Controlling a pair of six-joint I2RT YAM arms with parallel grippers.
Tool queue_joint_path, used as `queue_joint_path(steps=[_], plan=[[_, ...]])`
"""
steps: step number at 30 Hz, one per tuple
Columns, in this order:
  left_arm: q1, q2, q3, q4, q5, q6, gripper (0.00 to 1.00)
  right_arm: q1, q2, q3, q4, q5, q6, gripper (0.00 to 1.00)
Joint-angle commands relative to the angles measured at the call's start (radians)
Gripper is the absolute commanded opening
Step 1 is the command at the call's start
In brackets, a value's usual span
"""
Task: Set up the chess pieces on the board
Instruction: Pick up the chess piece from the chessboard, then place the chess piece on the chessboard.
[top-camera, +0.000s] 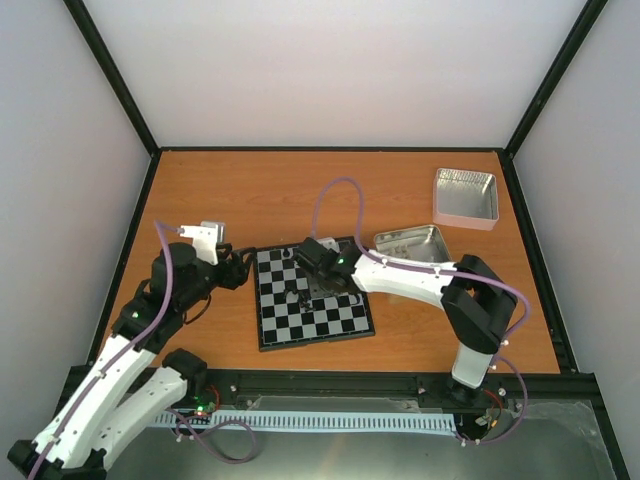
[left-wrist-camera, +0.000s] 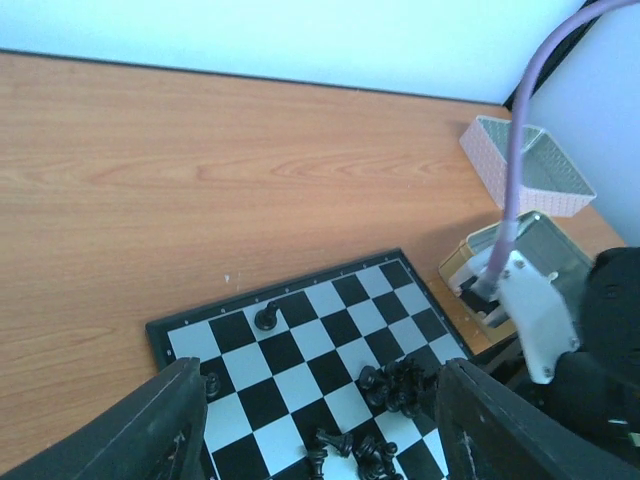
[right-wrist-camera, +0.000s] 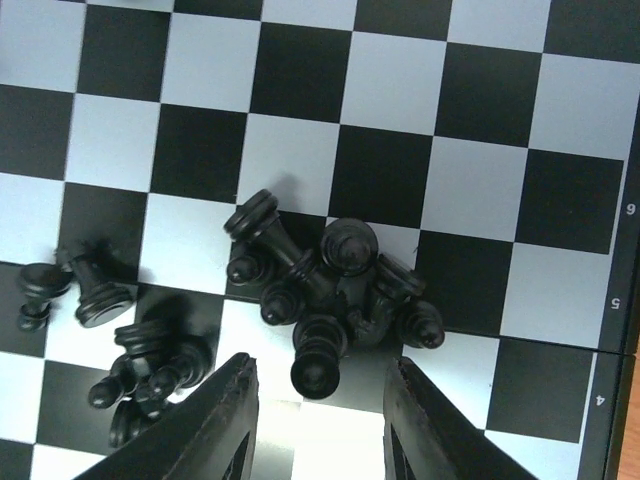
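Note:
The board (top-camera: 340, 318) lies in the middle of the table. One black pawn (left-wrist-camera: 265, 317) stands near its far corner and another (left-wrist-camera: 212, 383) stands by its left edge. Several chess pieces (right-wrist-camera: 335, 270) lie tumbled in a pile, with a second heap (right-wrist-camera: 140, 375) beside it. My right gripper (right-wrist-camera: 318, 415) hangs low over the pile. It is open, and one fallen piece (right-wrist-camera: 318, 362) lies between its fingers without touching either. My left gripper (left-wrist-camera: 320, 445) is open and empty above the board's left edge (top-camera: 260, 300).
A pinkish tin (top-camera: 465, 197) sits at the back right of the table. A second metal tin (top-camera: 412, 243) lies just beyond the board's right corner, close to the right arm's forearm (top-camera: 400, 280). The purple cable (left-wrist-camera: 520, 150) crosses the left wrist view.

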Motion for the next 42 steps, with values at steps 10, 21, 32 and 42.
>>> queue_joint_path(steps=[10,21,32,42], plan=[[-0.006,-0.051,0.002,0.012,-0.022,0.009,0.65,0.006,0.103,0.08,-0.046,0.063,0.011,0.23],[-0.006,-0.054,0.001,0.011,-0.025,0.008,0.65,0.007,0.036,0.082,-0.053,0.085,0.003,0.08],[-0.006,-0.074,0.018,-0.021,-0.029,-0.011,0.65,-0.052,-0.061,0.129,0.028,-0.004,-0.065,0.1],[-0.006,-0.158,-0.006,-0.016,-0.078,-0.019,0.67,-0.12,0.153,0.333,0.034,-0.056,-0.138,0.1]])
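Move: The black piece to pick stands between the right hand's open fingers, about 1 cm ahead of the hand point and 3 cm below it. The rest of its pile crowds close beyond, roughly 3 cm ahead. A smaller black cluster lies some 2 cm back and 5 cm left of the hand, and the standing pawn about 9 cm ahead and 8 cm left. From the left hand, the piece lies some 18 cm right, 1 cm ahead and 20 cm below. Sink the right gripper about 2 cm, easing slightly forward, and close the half-open fingers until they pinch the upright black piece at the pile's near side. Then lift it some 8 cm and, still gripping, carry it forward over the board towards the far edge, drifting left. Let the left hand, fingers open, rise a little and draw back left, away from the board. ##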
